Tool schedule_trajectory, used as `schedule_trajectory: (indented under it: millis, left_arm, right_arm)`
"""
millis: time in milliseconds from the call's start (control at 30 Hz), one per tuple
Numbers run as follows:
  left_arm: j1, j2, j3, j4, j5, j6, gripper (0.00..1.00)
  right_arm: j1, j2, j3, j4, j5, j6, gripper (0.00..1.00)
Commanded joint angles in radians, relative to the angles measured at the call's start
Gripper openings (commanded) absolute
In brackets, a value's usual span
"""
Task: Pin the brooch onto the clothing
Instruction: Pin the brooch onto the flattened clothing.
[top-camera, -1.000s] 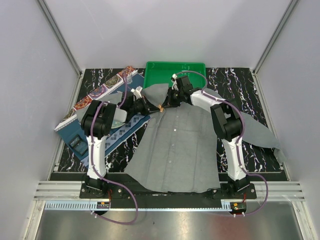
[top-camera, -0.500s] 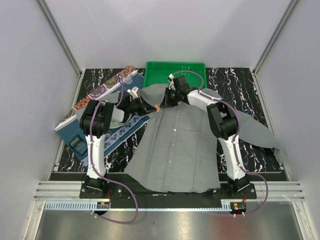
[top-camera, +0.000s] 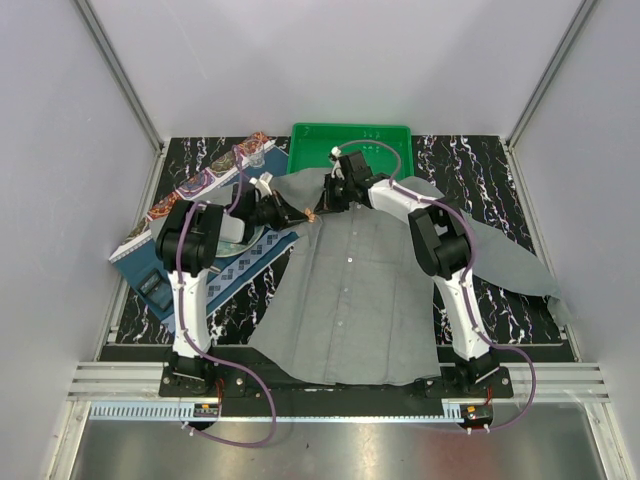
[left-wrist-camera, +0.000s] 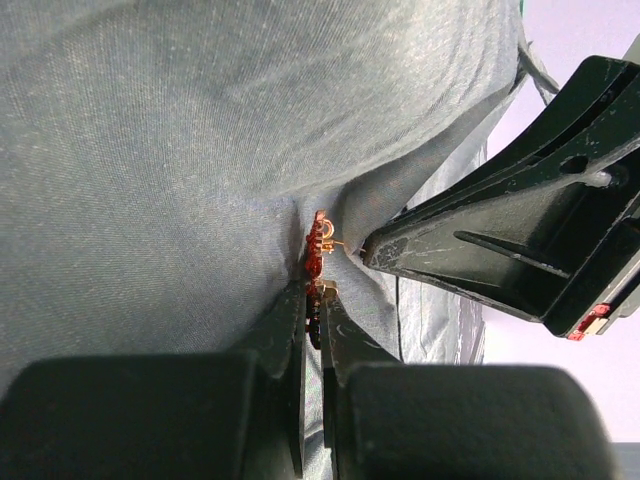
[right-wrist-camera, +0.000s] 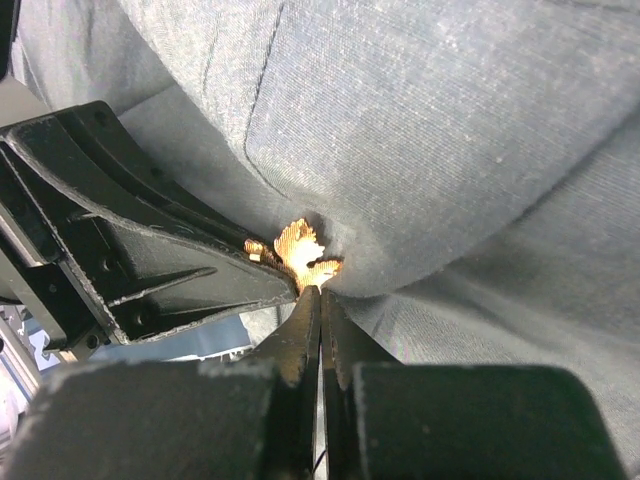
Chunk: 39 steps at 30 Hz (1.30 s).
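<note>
The grey clothing (top-camera: 355, 285) lies spread over the table, its collar end bunched up between my two grippers. The small red-orange brooch (top-camera: 311, 213) sits against a fold of the cloth (left-wrist-camera: 200, 180). My left gripper (left-wrist-camera: 315, 297) is shut on the brooch (left-wrist-camera: 318, 255) from below, edge-on. My right gripper (right-wrist-camera: 319, 292) is shut, its tips meeting the gold back of the brooch (right-wrist-camera: 300, 250). In the left wrist view a thin pin runs from the brooch to the right gripper's fingertips (left-wrist-camera: 372, 250). The left gripper's fingers (right-wrist-camera: 150, 265) lie just beside mine in the right wrist view.
A green tray (top-camera: 350, 140) stands behind the collar. Left of the shirt lie a dark blue patterned placemat (top-camera: 262, 252), a round plate (top-camera: 236, 232) and a patterned strip (top-camera: 200, 183). A small dark device (top-camera: 158, 286) sits at the mat's near-left corner. Grey walls close in the table.
The right gripper has closed its jaws at the brooch. Both grippers, the brooch and the bunched collar have shifted slightly left and away from the arm bases.
</note>
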<state>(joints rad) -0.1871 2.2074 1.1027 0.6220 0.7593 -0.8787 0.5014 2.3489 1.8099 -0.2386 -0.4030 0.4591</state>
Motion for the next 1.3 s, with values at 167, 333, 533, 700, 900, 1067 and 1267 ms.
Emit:
schedule_trajectory:
  millis: [167, 333, 533, 700, 900, 1067, 1267]
  left_arm:
    - [0.014, -0.066, 0.000, -0.064, 0.043, 0.090, 0.00]
    - [0.015, -0.066, 0.025, -0.160, 0.043, 0.170, 0.00]
    - [0.015, -0.035, 0.029, -0.134, 0.077, 0.147, 0.00]
    - [0.012, -0.034, 0.025, -0.114, 0.091, 0.136, 0.00]
    - [0.014, -0.026, 0.026, -0.130, 0.077, 0.133, 0.00]
    - [0.014, -0.021, 0.025, -0.131, 0.072, 0.127, 0.00]
    - [0.015, -0.015, 0.028, -0.123, 0.064, 0.110, 0.00]
  right_arm:
    - [0.066, 0.044, 0.108, 0.053, -0.002, 0.038, 0.00]
    - [0.081, 0.056, 0.134, 0.044, 0.024, 0.029, 0.00]
    - [0.092, 0.058, 0.131, 0.018, 0.012, 0.001, 0.07]
    - [0.092, 0.049, 0.115, 0.010, -0.014, -0.031, 0.19]
    - [0.089, 0.026, 0.117, 0.007, -0.026, -0.089, 0.25]
    - [0.072, -0.016, 0.120, 0.001, -0.069, -0.129, 0.43]
    - [0.026, -0.063, 0.138, -0.004, -0.174, -0.125, 0.57]
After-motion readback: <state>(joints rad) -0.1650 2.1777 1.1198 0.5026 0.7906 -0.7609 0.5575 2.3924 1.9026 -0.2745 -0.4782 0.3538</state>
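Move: The brooch is held in the left fingertips, its middle about 1 cm ahead, 1 cm right and 1 cm below the left hand; from the right hand it lies roughly 2 cm left, level fore and aft, and 1 cm below. From the right hand, the nearest shirt button is some 7 cm right, 4 cm back and 3 cm below, and the green tray about 15 cm ahead, 7 cm right and 3 cm below. The right hand, its shut fingers still pinching at the brooch's open pin and the cloth beside it, draws left for about 2.5 cm while the left hand keeps its hold on the brooch, slides about 1.5 cm left with a slight roll and then all but stops. Next the right fingers let go and spread to about half open as that hand carries on left and back towards the brooch, by about 4 cm left and 1.5 cm back in all, rising slightly at the end and turning some 10 degrees counter-clockwise. ##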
